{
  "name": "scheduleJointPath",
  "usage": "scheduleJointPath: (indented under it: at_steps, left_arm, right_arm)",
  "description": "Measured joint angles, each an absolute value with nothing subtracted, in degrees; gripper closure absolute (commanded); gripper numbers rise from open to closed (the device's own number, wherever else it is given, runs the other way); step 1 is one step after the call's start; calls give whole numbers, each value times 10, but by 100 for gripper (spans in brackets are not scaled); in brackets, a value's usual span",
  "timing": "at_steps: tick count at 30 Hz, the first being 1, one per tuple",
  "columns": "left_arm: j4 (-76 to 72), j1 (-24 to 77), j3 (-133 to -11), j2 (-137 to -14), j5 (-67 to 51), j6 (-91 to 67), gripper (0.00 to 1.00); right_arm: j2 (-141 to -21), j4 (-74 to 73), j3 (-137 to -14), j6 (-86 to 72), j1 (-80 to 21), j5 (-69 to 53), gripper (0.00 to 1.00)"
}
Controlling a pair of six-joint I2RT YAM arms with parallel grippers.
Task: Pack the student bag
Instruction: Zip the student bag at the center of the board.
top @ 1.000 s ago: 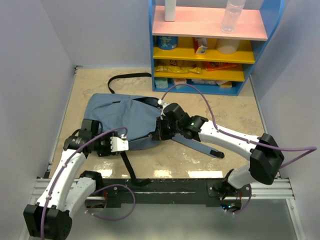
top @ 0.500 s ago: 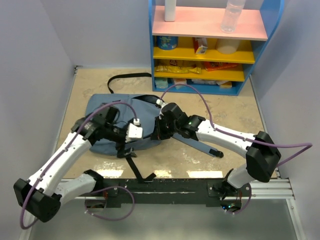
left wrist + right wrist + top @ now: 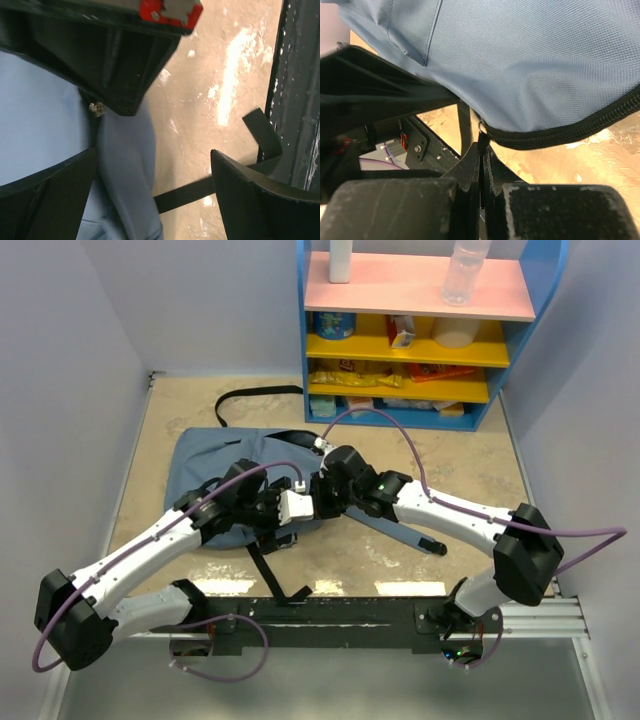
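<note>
The student bag [image 3: 215, 455] lies flat on the tan table, a grey-blue backpack with a black zip [image 3: 570, 131] along its edge. My right gripper [image 3: 322, 502] is at the bag's near right edge, shut on the zip's black pull tab [image 3: 482, 137]. My left gripper [image 3: 298, 510] is just beside it, open wide over the bag's near edge. Between its fingers [image 3: 260, 195] I see bag fabric [image 3: 45, 125], bare table and a thin black webbing strap [image 3: 185, 195]. Nothing is gripped there.
A blue shelf unit [image 3: 520, 340] with pink and yellow boards holds bottles and snack packs at the back right. A black strap loop [image 3: 250, 395] lies behind the bag, a padded shoulder strap [image 3: 400, 532] under the right arm. A metal rail [image 3: 350, 615] runs along the near edge.
My left arm has swung from the bag's left side across to the right gripper, and its jaws have opened wide. The right gripper has barely moved and kept its hold.
</note>
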State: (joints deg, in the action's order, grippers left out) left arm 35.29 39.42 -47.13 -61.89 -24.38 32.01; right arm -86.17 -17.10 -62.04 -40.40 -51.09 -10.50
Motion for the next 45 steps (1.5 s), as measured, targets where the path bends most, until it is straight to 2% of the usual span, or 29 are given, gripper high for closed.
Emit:
scheduleJointPath:
  at_steps: [14,20,23,24,26,27,29,30,32,33,38,45]
  left_arm:
    - [329,394,-483,-595,-254,318,0]
    - [281,394,-426,-626,-184,336,3]
    - [262,393,-423,-625,-151,335,18]
    - [254,393,-423,-624,-146,335,33]
    - [245,393,-423,-623,-144,332,46]
    - [244,393,-423,-623,-146,335,56]
    - [248,392,-423,-623,-156,336,67]
    - [252,392,-423,-623,-164,338,76]
    - [258,392,-423,-623,-173,342,88]
    - [261,390,-423,-623,-177,347,91]
    - [280,387,-423,-608,-191,368,96]
    - [308,387,-412,-577,-214,418,93]
  right_arm:
    - [-860,-172,-618,-406,-511,-116,100]
    - [-860,-173,-618,-406,-511,-116,100]
    - [-860,-174,-618,-406,-511,-116,100]
    - [-860,-174,-618,-406,-511,-116,100]
    - [-860,-176,-618,-405,-511,-116,100]
    - [-860,-177,-618,-405,-511,-116,100]
    - [-860,-179,-618,-405,-511,-115,100]
    - [-860,-181,-618,-405,-511,-115,100]
    - [-860,-185,-618,-405,-511,-115,100]
    - [-860,-186,-618,-405,-511,-115,100]
    - [-860,-203,-632,-402,-508,-116,100]
    - [-876,-232,-660,-393,-495,-135,100]
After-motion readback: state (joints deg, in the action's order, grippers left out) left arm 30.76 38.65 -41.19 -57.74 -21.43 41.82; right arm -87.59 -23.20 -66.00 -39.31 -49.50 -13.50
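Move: The left hand, wide open, has the zip's seam along the bag's near edge about 3 cm ahead, 1 cm to its left and 2 cm below its fingers. The zip slider, with its pull still pinched in the right fingers, sits some 4 cm ahead and 4 cm right of the left hand; the black strap's middle lies about 11 cm back and 3 cm left, on the table. From the right hand, that seam is roughly 2 cm back, 5 cm left. The left hand first lifts about 3.5 cm clear, then swings down and forward over the bag's near edge, ending that dip some 4 cm ahead of and 1 to 2 cm below its start, and shuts its wide-open fingers on the zip seam just to the left of the slider. With the seam pinched it eases back about 2.5 cm towards the base, fingers tipped up some 10 degrees, while the right hand keeps its closed hold at the zip pull and stays in place but for a rise of under 1 cm near the end. ##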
